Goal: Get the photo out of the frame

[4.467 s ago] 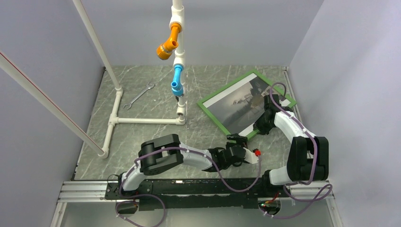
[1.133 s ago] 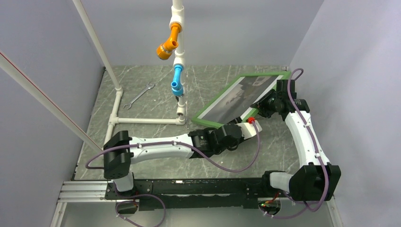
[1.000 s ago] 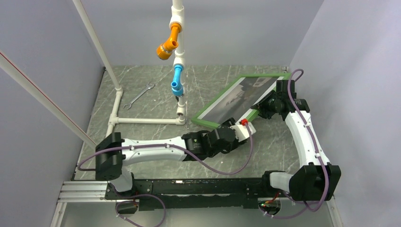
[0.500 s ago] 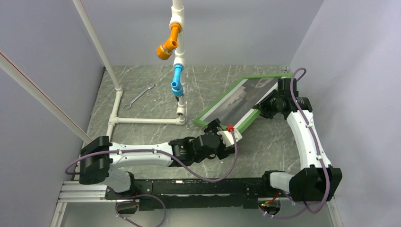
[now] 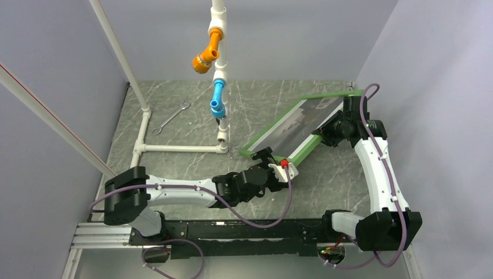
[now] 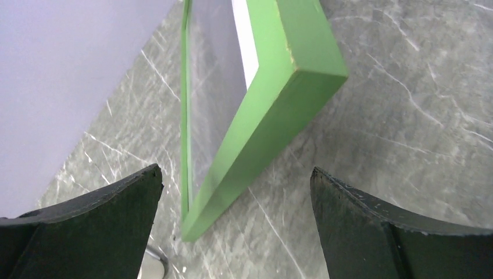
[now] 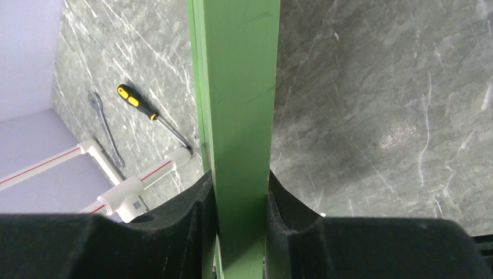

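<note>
The frame (image 5: 328,96), with narrow green moulding, stands tilted on the table, its right side lifted. The greyscale photo (image 5: 296,123) with its white border (image 6: 244,35) sits inside it, facing up and to the left. My right gripper (image 5: 328,131) is shut on the frame's right edge; in the right wrist view the green moulding (image 7: 241,116) is clamped between both black pads of the right gripper (image 7: 239,186). My left gripper (image 5: 274,158) is open just short of the frame's near low edge. In the left wrist view the frame's corner (image 6: 314,64) rises ahead of the left gripper (image 6: 235,171), untouched.
A white pipe stand (image 5: 180,148) with an orange fitting (image 5: 206,55) and a blue fitting (image 5: 218,102) stands left of the frame. A wrench (image 5: 171,116) lies at the back left. A yellow-and-black screwdriver (image 7: 145,110) lies by the pipe. Pale lavender walls enclose the table.
The left gripper has opened, let go of the frame's near edge and pulled back toward the near left. The right gripper has tipped the frame steeper.
</note>
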{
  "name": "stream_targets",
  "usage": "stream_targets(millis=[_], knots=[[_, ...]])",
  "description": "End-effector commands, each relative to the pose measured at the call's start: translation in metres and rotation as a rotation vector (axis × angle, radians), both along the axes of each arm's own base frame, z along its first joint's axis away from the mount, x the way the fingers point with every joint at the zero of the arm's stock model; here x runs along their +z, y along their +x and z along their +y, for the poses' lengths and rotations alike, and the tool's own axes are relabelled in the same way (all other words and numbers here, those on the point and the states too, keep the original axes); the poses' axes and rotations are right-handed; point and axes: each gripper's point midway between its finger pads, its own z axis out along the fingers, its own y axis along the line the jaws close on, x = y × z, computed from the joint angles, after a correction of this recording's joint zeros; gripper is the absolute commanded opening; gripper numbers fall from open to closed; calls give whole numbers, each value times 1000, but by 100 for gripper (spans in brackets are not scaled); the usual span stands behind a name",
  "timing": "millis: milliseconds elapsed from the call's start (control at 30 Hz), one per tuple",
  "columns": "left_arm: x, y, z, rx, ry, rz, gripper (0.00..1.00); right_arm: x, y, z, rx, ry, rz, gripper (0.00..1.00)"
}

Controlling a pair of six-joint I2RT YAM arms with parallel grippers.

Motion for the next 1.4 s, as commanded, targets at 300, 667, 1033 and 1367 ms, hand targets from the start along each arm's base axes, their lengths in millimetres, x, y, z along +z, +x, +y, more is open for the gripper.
stream_targets(millis=[300,667,1033,1367], knots=[[12,21,-31,-90,-67,-103,93,50,0,6,15,30,-146,0],[0,31,-41,-111,-60,-97,81,56,-1,7,13,41,-158,0],[13,34,-34,-67,-120,-88,44,57,-1,7,25,29,-189,0],[19,31,-27,-59,-145,-67,6,75,0,-1,51,-46,-293,31]])
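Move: The frame is tilted, its right rail raised. Its near rail, close to the near corner, is what the open left hand goes for: about 3 cm ahead, 3 cm to the right and 3 cm lower. The photo's middle is some 11 cm ahead of that hand, 6 cm right and 7 cm lower. The right hand already holds the right rail between its fingers; from it the near-rail spot is roughly 6 cm back, 9 cm left and 4 cm lower. The frame's near rail is taken by the left hand, which slides forward and to the right about 4 cm, dipping some 3 cm on the way, shuts its wide-open fingers on the green wood, then rises about 2 cm. The right hand keeps its pinch on the right rail and lifts it 4 cm, mostly late, fingers tipping up slightly. ##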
